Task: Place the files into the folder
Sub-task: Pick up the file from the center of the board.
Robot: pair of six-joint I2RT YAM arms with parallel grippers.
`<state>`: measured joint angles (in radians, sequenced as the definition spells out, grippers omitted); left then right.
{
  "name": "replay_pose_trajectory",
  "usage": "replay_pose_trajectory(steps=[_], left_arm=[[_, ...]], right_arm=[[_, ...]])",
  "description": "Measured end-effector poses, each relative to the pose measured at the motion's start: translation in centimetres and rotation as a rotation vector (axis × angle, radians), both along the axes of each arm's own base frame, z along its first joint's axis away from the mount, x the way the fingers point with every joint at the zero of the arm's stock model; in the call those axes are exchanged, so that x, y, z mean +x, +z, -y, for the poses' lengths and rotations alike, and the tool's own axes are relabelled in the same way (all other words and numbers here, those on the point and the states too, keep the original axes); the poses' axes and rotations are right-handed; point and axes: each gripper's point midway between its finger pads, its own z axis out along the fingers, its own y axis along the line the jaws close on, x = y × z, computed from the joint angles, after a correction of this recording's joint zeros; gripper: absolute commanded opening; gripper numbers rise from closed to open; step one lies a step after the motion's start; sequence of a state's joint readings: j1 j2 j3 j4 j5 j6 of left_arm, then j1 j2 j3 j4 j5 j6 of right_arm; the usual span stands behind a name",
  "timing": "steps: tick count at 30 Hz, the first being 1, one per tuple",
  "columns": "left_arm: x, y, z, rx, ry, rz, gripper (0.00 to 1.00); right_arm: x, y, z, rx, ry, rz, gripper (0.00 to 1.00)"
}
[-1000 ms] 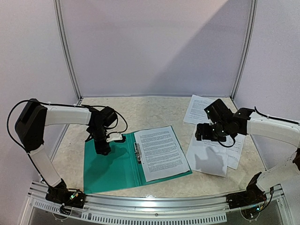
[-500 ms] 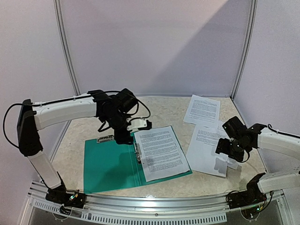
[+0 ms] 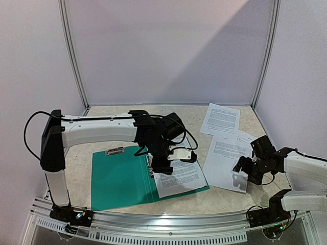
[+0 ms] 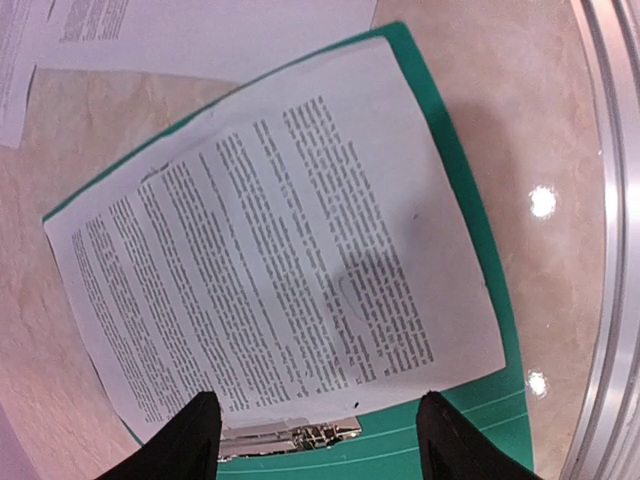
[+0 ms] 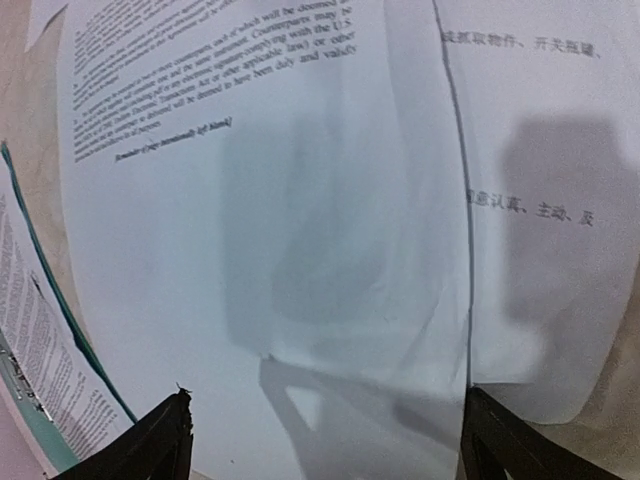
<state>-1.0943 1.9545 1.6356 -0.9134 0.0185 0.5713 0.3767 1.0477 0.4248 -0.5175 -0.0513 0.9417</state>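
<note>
The teal folder [image 3: 120, 178] lies open near the table's front. One file [image 3: 183, 176] rests on its right half, its edge by the metal clip [image 3: 149, 166]. My left gripper [image 3: 166, 164] hovers open over that sheet near the spine. In the left wrist view the printed sheet [image 4: 290, 260] and the clip [image 4: 290, 436] lie below my left gripper [image 4: 315, 440], which holds nothing. More files [image 3: 220, 161] lie loose to the right. My right gripper [image 3: 244, 171] hangs open low over their near edge, above a sheet [image 5: 270, 200] that overlaps another [image 5: 540, 250].
A third loose sheet [image 3: 220, 119] lies at the back right. A small grey strip [image 3: 114, 151] sits at the back edge of the folder's left half. Walls close the table on three sides, and a metal rail [image 3: 168, 224] runs along the front.
My left arm swung right, from above the folder's left half to above the sheet on its right half. My right arm dropped and drew back toward the loose sheets' near edge.
</note>
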Motion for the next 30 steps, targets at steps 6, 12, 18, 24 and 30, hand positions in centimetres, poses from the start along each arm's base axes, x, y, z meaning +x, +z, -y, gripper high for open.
replay_pose_trajectory(steps=[6, 12, 18, 24, 30], left_arm=[[-1.0, 0.6, 2.4, -0.033, -0.04, 0.01, 0.69], [-1.1, 0.4, 2.4, -0.026, -0.043, 0.012, 0.69], [-0.9, 0.4, 2.3, -0.023, -0.041, 0.02, 0.7], [-0.7, 0.4, 2.2, -0.017, -0.04, 0.031, 0.7], [-0.4, 0.4, 2.0, -0.007, -0.035, 0.051, 0.7]], right_arm=[[0.9, 0.6, -1.2, 0.123, -0.008, 0.062, 0.87], [0.7, 0.9, -1.0, 0.204, -0.065, 0.102, 0.81], [1.4, 2.1, -1.6, 0.287, -0.094, 0.183, 0.64], [2.8, 2.8, -1.7, 0.364, -0.161, 0.258, 0.57], [3.3, 1.7, -1.8, 0.371, -0.198, 0.224, 0.41]])
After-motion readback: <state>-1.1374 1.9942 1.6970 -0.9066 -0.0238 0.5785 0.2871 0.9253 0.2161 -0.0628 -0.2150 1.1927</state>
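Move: The right hand is low over the near right edge of the centre sheet, whose middle lies about 6 cm ahead, 8 cm to the left and 1 cm below the fingertips. The lower sheet, partly under it, has its middle some 8 cm ahead and 1 cm to the right. The sheet in the folder lies about 34 cm left and 3 cm ahead. From the left hand, the centre sheet is roughly 32 cm right, 7 cm ahead and 9 cm below. The right hand works forward about 3 cm and a little left along the centre sheet's near right edge, rising some 3 cm midway before dipping back partly, while the wrist tilts about 25 degrees so the fingertips swing left and forward. Its wide-open fingers close to about half open around that edge and lift it, as the left hand eases about 2 cm right and then hovers empty and open above the folder's sheet. ##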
